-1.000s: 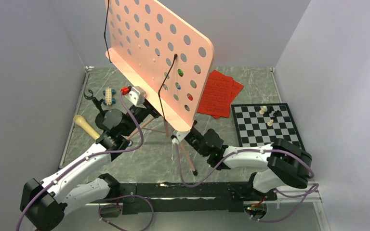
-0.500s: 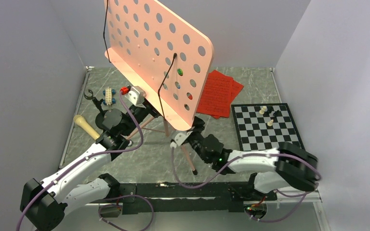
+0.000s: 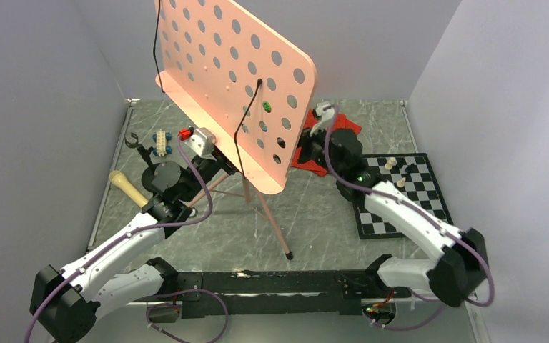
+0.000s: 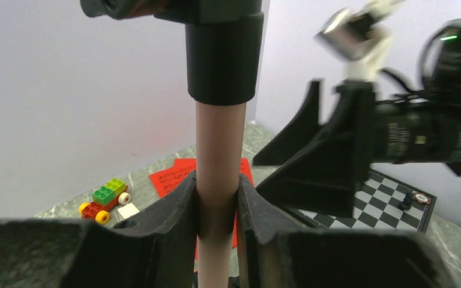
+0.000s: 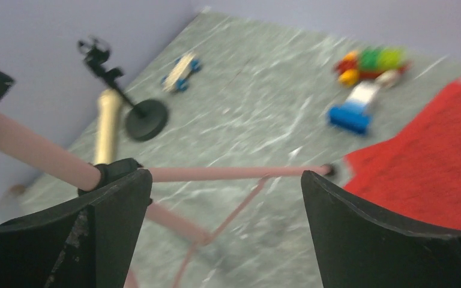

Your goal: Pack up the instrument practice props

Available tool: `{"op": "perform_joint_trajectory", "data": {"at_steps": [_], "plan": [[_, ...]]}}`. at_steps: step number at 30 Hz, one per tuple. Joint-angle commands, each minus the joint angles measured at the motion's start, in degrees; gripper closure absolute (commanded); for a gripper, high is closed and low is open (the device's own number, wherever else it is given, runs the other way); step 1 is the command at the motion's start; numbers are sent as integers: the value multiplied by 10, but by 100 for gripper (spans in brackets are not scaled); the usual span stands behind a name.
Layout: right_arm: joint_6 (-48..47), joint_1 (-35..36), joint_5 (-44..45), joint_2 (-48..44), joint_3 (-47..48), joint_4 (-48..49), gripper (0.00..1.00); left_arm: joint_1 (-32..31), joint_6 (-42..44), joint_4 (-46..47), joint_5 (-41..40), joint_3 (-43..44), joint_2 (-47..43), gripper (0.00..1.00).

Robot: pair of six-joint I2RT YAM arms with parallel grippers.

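The pink music stand [image 3: 236, 78] stands mid-table on its tripod legs [image 3: 271, 221]. My left gripper [image 3: 214, 158] is shut on its pole [image 4: 218, 156], just below the black collar. My right gripper [image 3: 309, 148] is open and empty above the near edge of the red pages [image 3: 352, 127], behind the desk's right edge. In the right wrist view the open jaws [image 5: 225, 198] frame the tripod legs [image 5: 234, 174], with the red pages [image 5: 432, 156] at right. The beige microphone [image 3: 127, 187] lies at the left beside the black mic stand [image 5: 146, 119].
The chessboard [image 3: 393, 193] with pieces lies at right under my right forearm. A toy block car [image 3: 161, 141] sits at back left, and more block cars [image 5: 369, 60] lie behind the stand. Walls close in on three sides.
My right arm has swung from the front tripod leg up and back to the right, over the red pages. The left gripper and the stand have not moved.
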Motion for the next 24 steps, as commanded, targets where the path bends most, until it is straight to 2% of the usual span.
{"op": "perform_joint_trajectory", "data": {"at_steps": [1,6,11,15,24], "plan": [[276,-41,-294,85,44,-60,0,9,-6,-42,-7,1,4,100],[393,-43,-346,130,53,-18,2,9,0,-49,-4,5,-1,100],[515,-51,-374,151,25,78,19,9,-4,-42,3,0,1,100],[577,-51,-390,169,7,139,26,9,-2,-39,6,-5,2,100],[615,-52,-385,201,0,167,51,9,-6,-33,10,-9,1,100]]}}
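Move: The music stand's black tripod hub lies about 16 cm to the left of my right hand, some 2 cm back and 7 cm below. My left gripper, still clamped on the upright, is about 12 cm above the hub, so for that hand the hub is nearly straight below. The red sheets lie on the table roughly 30 cm ahead and 14 cm right of my right hand, the toy bricks some 33 cm ahead and 7 cm left, both about 30 cm lower. I swing my right hand left to the tripod hub, about 8 cm over, drawing back some 4 cm and dipping about 5. The wrist rolls and turns by about 65 degrees overall, until the fingers point left, one above the other; from wide open they close to about half, without gripping yet. My left hand stays put and keeps its hold on the upright. ##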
